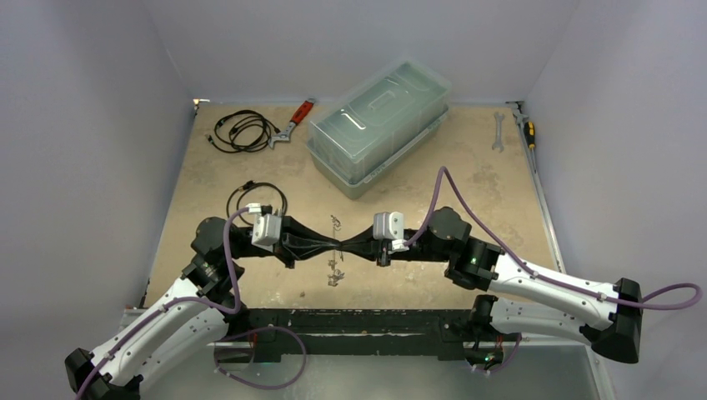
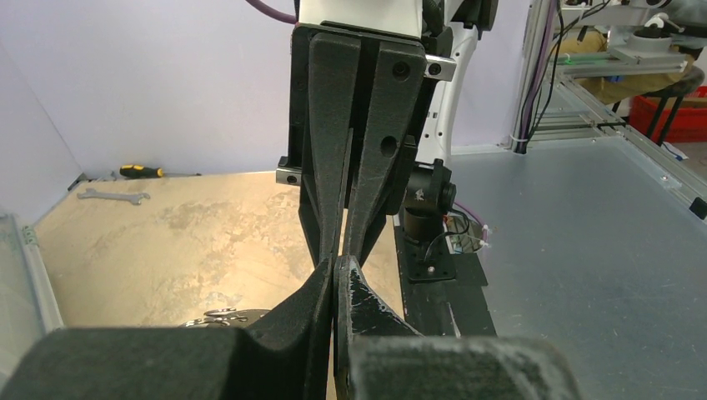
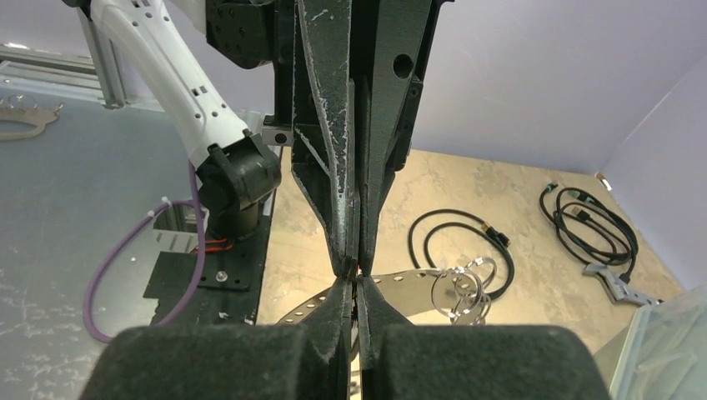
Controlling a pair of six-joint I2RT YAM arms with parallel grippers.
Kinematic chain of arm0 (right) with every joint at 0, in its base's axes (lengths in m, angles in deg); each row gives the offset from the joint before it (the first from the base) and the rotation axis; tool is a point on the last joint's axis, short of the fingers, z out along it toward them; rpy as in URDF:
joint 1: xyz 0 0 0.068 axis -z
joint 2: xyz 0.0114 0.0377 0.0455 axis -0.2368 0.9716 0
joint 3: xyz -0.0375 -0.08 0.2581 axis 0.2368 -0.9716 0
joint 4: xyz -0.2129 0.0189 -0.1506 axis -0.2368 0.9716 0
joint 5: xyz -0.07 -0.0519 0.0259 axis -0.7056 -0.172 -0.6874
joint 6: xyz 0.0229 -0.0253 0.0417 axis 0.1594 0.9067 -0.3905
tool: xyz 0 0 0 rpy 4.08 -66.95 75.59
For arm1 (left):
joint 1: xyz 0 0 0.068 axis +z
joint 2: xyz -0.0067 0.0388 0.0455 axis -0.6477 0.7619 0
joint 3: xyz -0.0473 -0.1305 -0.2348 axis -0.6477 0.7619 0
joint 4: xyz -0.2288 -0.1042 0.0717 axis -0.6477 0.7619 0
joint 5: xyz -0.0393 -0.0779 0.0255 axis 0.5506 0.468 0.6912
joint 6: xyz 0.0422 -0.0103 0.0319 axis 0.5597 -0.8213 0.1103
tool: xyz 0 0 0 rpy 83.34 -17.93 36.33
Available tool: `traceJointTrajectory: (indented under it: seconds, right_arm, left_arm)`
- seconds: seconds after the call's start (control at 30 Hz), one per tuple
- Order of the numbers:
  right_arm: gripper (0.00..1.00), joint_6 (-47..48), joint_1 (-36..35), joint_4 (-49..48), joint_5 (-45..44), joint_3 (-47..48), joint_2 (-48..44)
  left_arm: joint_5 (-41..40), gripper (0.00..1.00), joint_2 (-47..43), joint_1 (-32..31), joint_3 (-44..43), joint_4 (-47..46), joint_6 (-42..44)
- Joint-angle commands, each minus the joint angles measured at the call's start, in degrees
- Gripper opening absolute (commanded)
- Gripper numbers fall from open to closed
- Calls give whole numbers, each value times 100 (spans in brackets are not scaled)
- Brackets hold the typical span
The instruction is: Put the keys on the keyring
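Observation:
My two grippers meet tip to tip over the middle of the table, left gripper [image 1: 333,247] from the left and right gripper [image 1: 347,247] from the right. Both are shut. The keyring [image 3: 400,283] shows in the right wrist view as a thin pale band with small holes. It runs across right behind the touching fingertips, so both seem to pinch it. A bunch of small silver rings and keys [image 3: 463,287] hangs on that band to the right. From above, keys [image 1: 335,275] dangle just in front of the tips and more [image 1: 335,222] just behind. The left wrist view shows silver bits [image 2: 218,317] low left.
A clear lidded plastic box [image 1: 379,125] stands at the back centre. Two black cable coils [image 1: 242,131] [image 1: 256,198] lie at the left, with a red-handled adjustable wrench beside the far one. A spanner [image 1: 498,131] and a screwdriver [image 1: 528,129] lie at the back right.

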Motion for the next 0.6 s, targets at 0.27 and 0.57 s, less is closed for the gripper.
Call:
traceJointTrajectory:
  seconds: [0.27,0.57]
  right_arm:
    - [0,273,7,1763,-1182,913,112]
    - [0,212,-24,3718,-1398,2057,605]
  left_arm:
    - [-179,53,-227,34,-364,997,909]
    - [-299,50,-19,33,-758,2505,2198]
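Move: The keyring plate hangs edge-on, running forward and back, where the two shut grippers meet tip to tip; its middle is some 5 cm below either hand and about 1 cm behind it. Counted from the right hand, the clear plastic box stands about 38 cm ahead, 10 cm to the right and 26 cm lower, and the black cable loop lies some 20 cm ahead, 22 cm to the left and 31 cm down. The left fingers let go of the keyring, opening to about half while that hand barely shifts and its tips dip slightly. The right keeps its pinch on the small ring at the plate's upper edge and draws the keyring clear: first down about 3 cm while going forward, then partly back up, ending roughly 3 cm forward and 2 cm right, fingertips tipped down and swung clockwise, some 20 degrees in all. ##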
